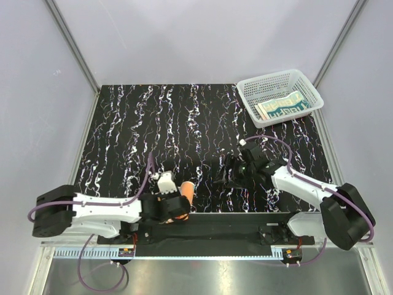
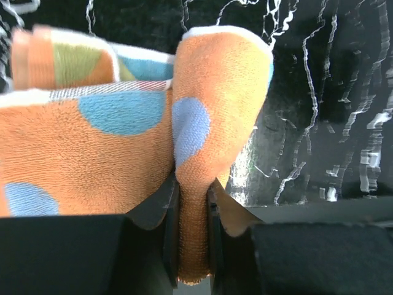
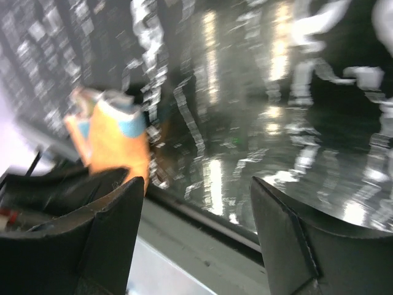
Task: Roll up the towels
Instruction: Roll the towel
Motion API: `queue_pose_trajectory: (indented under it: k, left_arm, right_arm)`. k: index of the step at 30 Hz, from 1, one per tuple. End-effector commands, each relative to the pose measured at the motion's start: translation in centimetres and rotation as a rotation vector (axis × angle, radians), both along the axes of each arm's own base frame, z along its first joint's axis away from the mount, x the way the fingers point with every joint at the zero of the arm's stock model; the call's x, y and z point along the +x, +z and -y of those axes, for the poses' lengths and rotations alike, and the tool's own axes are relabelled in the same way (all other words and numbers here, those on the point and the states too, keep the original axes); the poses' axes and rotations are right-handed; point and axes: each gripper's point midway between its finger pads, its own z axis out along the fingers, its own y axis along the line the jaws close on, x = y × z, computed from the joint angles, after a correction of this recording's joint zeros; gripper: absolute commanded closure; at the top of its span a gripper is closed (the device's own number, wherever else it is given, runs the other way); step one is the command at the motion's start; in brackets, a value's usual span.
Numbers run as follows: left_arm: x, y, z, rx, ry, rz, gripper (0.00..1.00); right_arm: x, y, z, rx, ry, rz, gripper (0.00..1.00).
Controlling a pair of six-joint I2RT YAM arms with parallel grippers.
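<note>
The orange towel [image 2: 116, 153], with blue dots and a green patch, is bunched into a partial roll at the near edge of the mat. My left gripper [image 2: 193, 187] is shut on a fold of it, the cloth pinched between both fingers. In the top view that towel [image 1: 186, 191] sits at my left gripper [image 1: 178, 204]. My right gripper [image 3: 196, 190] is open and empty, to the right of the orange towel [image 3: 116, 144] and apart from it; in the top view this gripper [image 1: 226, 177] hangs over the mat. The cream lettered towel [image 1: 284, 106] lies folded in the basket.
A white mesh basket [image 1: 270, 77] stands at the far right corner of the black marbled mat [image 1: 153, 123]. Grey walls enclose the table on three sides. A black rail [image 1: 215, 220] runs along the near edge between the arm bases.
</note>
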Motion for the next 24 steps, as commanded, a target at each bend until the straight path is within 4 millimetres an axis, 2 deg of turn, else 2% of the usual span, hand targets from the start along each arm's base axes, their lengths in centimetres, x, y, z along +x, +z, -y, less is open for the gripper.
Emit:
queue_pose_trajectory:
  k: [1, 3, 4, 6, 7, 9, 10, 14, 16, 17, 20, 24]
  left_arm:
    - [-0.9, -0.8, 1.3, -0.236, 0.046, -0.053, 1.00]
    - [-0.8, -0.5, 0.9, -0.325, 0.100, -0.059, 1.00]
    - [-1.0, -1.6, 0.0, -0.338, 0.117, -0.066, 1.00]
    - [-1.3, -1.4, -0.1, -0.430, 0.162, -0.095, 1.00]
    - [-1.7, -2.6, -1.0, -0.429, 0.184, -0.114, 1.00]
    - [-2.0, -2.7, -1.1, -0.479, 0.213, -0.134, 1.00]
    - [-2.1, -3.0, -1.5, -0.472, 0.220, -0.136, 1.00]
    - [-1.8, -1.7, -1.4, -0.479, 0.234, -0.106, 1.00]
    - [-2.1, -1.9, -1.5, -0.495, 0.244, -0.120, 1.00]
    - [-2.4, -2.0, -1.4, -0.509, 0.255, -0.137, 1.00]
    - [-2.9, -3.1, -1.9, -0.521, 0.276, -0.167, 1.00]
    - [-2.9, -3.2, -2.2, -0.534, 0.286, -0.163, 1.00]
  right_arm:
    - [-0.8, 3.4, -4.3, 0.249, 0.168, 0.078, 0.23]
    - [-1.4, 3.3, -5.6, 0.295, 0.211, 0.072, 0.23]
    - [-2.1, 3.2, -6.3, 0.300, 0.236, 0.064, 0.23]
    - [-2.3, 2.8, -7.4, 0.310, 0.255, 0.054, 0.23]
    - [-2.4, 2.7, -7.8, 0.312, 0.261, 0.051, 0.23]
    - [-2.8, 2.1, -8.9, 0.315, 0.285, 0.043, 0.23]
    - [-3.0, 1.7, -9.3, 0.314, 0.294, 0.039, 0.23]
    - [-3.5, 0.0, -11.0, 0.307, 0.330, 0.034, 0.23]
    - [-3.9, -1.0, -12.1, 0.315, 0.351, 0.042, 0.23]
    - [-3.8, -0.9, -12.7, 0.337, 0.360, 0.064, 0.23]
    - [-4.5, -2.8, -13.9, 0.350, 0.379, 0.042, 0.24]
    - [-5.3, -4.0, -15.5, 0.395, 0.402, 0.038, 0.26]
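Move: The left fingers already pinch the orange towel, whose middle sits roughly 2 cm ahead and 2 cm to the left of that hand, about level with it. From the open right hand the towel lies some 16 cm to the left, 7 cm back and about 4 cm lower. The left gripper is about 15 cm left of the right hand, 8 cm back and 4 cm below. Leftward and partly back, the right hand sweeps about 14 cm towards the towel's free rolled end, staying level at first, then sinking some 3 cm. It turns counter-clockwise with its left side rising, fingers still wide and coming up around the roll. Meanwhile the left hand keeps its pinch, rolls about 35 degrees with its right side rising, and eases back 2 cm. ##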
